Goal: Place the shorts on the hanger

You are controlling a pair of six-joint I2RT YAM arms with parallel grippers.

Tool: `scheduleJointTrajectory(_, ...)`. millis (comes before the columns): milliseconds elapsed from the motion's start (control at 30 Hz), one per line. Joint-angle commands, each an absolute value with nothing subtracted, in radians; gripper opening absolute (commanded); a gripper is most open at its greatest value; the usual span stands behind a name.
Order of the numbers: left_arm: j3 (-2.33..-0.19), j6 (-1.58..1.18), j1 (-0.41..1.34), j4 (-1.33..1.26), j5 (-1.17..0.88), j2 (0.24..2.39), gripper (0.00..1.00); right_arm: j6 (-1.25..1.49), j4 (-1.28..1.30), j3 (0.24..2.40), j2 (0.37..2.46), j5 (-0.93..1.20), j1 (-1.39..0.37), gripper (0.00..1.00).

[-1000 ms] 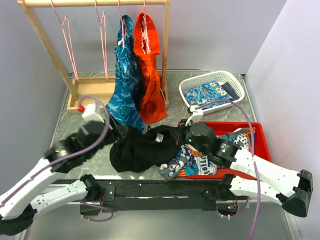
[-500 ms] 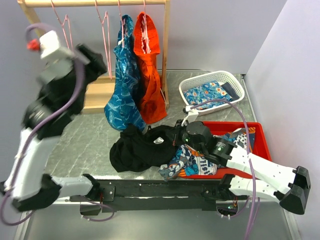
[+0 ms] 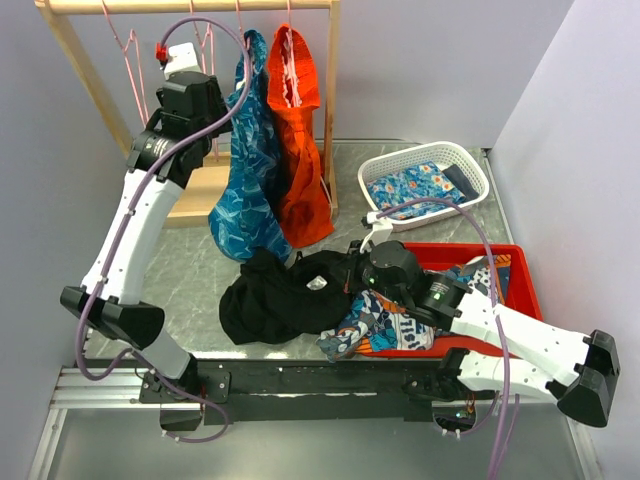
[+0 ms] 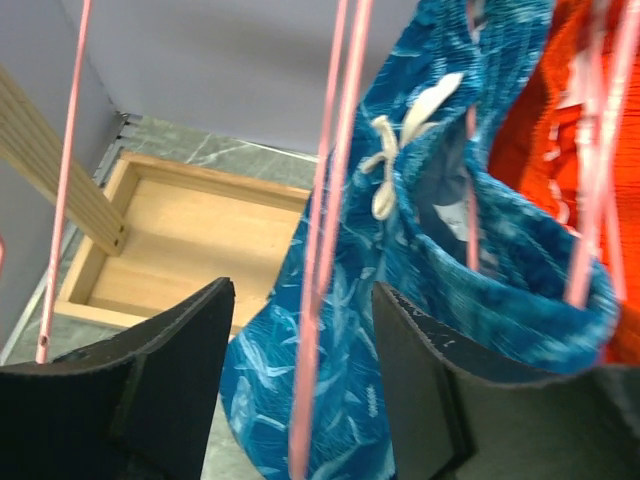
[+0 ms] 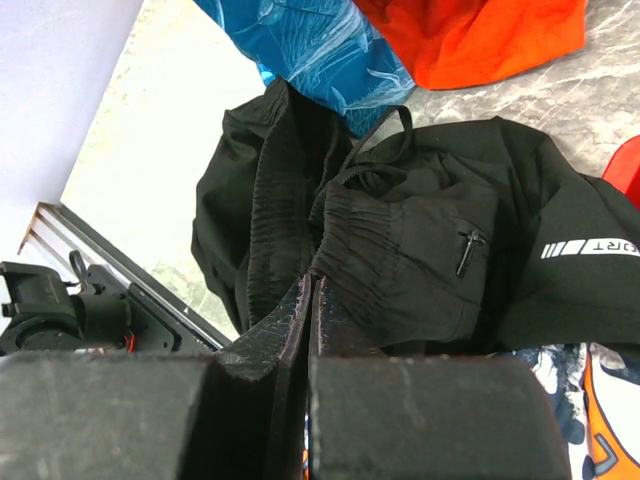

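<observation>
The black shorts (image 3: 275,298) lie crumpled on the table in front of the rack, partly over the red bin's left end. My right gripper (image 3: 352,274) is shut on their gathered waistband (image 5: 350,235), with the jaws (image 5: 312,285) pressed together on the fabric edge. My left gripper (image 3: 212,105) is raised to the rack and stands open. The two wires of a bare pink hanger (image 4: 322,240) hang between its fingers (image 4: 303,300), touching neither pad. Only the top of that hanger (image 3: 206,45) shows above the arm in the top view.
The wooden rack (image 3: 78,70) stands at the back left, with another pink hanger (image 3: 135,85), a blue patterned garment (image 3: 250,170) and an orange-red one (image 3: 298,150) hanging on it. A white basket (image 3: 400,160) and a red bin (image 3: 470,248) hold patterned clothes.
My left arm has swung up from the table beside the shorts to the rack, bringing its open jaws around the pink hanger. The right gripper has kept hold of the shorts.
</observation>
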State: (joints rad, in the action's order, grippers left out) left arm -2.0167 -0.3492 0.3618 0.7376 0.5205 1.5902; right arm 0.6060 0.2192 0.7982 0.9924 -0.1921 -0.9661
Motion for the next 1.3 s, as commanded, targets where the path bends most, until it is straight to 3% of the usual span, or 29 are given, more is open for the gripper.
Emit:
scheduleJointTrajectory(0,-2.069,-0.308,0.341,0.689,0.48,1.603,0.6,0.615,0.215,0.819,0.948,-0.192,-0.962,0.0)
scheduleJointTrajectory(800,-1.944,-0.299,0.287,0.62,0.397,1.643,0.45,0.63,0.221,0.824,0.946,-0.166,-0.965,0.0)
scheduleJointTrajectory(967,-1.931,-0.29,0.287,0.612,0.419,1.64,0.37,0.634,0.218,0.819,0.948,-0.166,-0.963,0.0)
scheduleJointTrajectory(1200,-1.94,-0.281,0.285,0.62,0.414,1.66,0.18,0.634,0.229,0.828,0.945,-0.172,-0.965,0.0)
scheduleJointTrajectory(1267,-1.945,-0.282,0.285,0.629,0.417,1.67,0.18,0.634,0.232,0.828,0.945,-0.172,-0.965,0.0)
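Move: The pink hanger aimed for is the second from the rack's left end. Its near arm crosses between your left fingers, about 4 cm ahead, 4 cm lower and level sideways. The hung blue shorts are some 10 cm right, 6 cm ahead and 14 cm below; the leftmost pink hanger is about 19 cm left and 4 cm ahead. From the right gripper, the hanger arm is roughly 25 cm ahead, 38 cm left and 17 cm higher. Ease the left gripper forward about 3 cm so the pink hanger's arm runs in between the fingers, narrowing them slowly, then sink it to finish about 4.5 cm lower. Stop there and close the fingers most of the way, pinching the hanger arm between the tips. Hold the right gripper in place, still shut on the black shorts' waistband. ##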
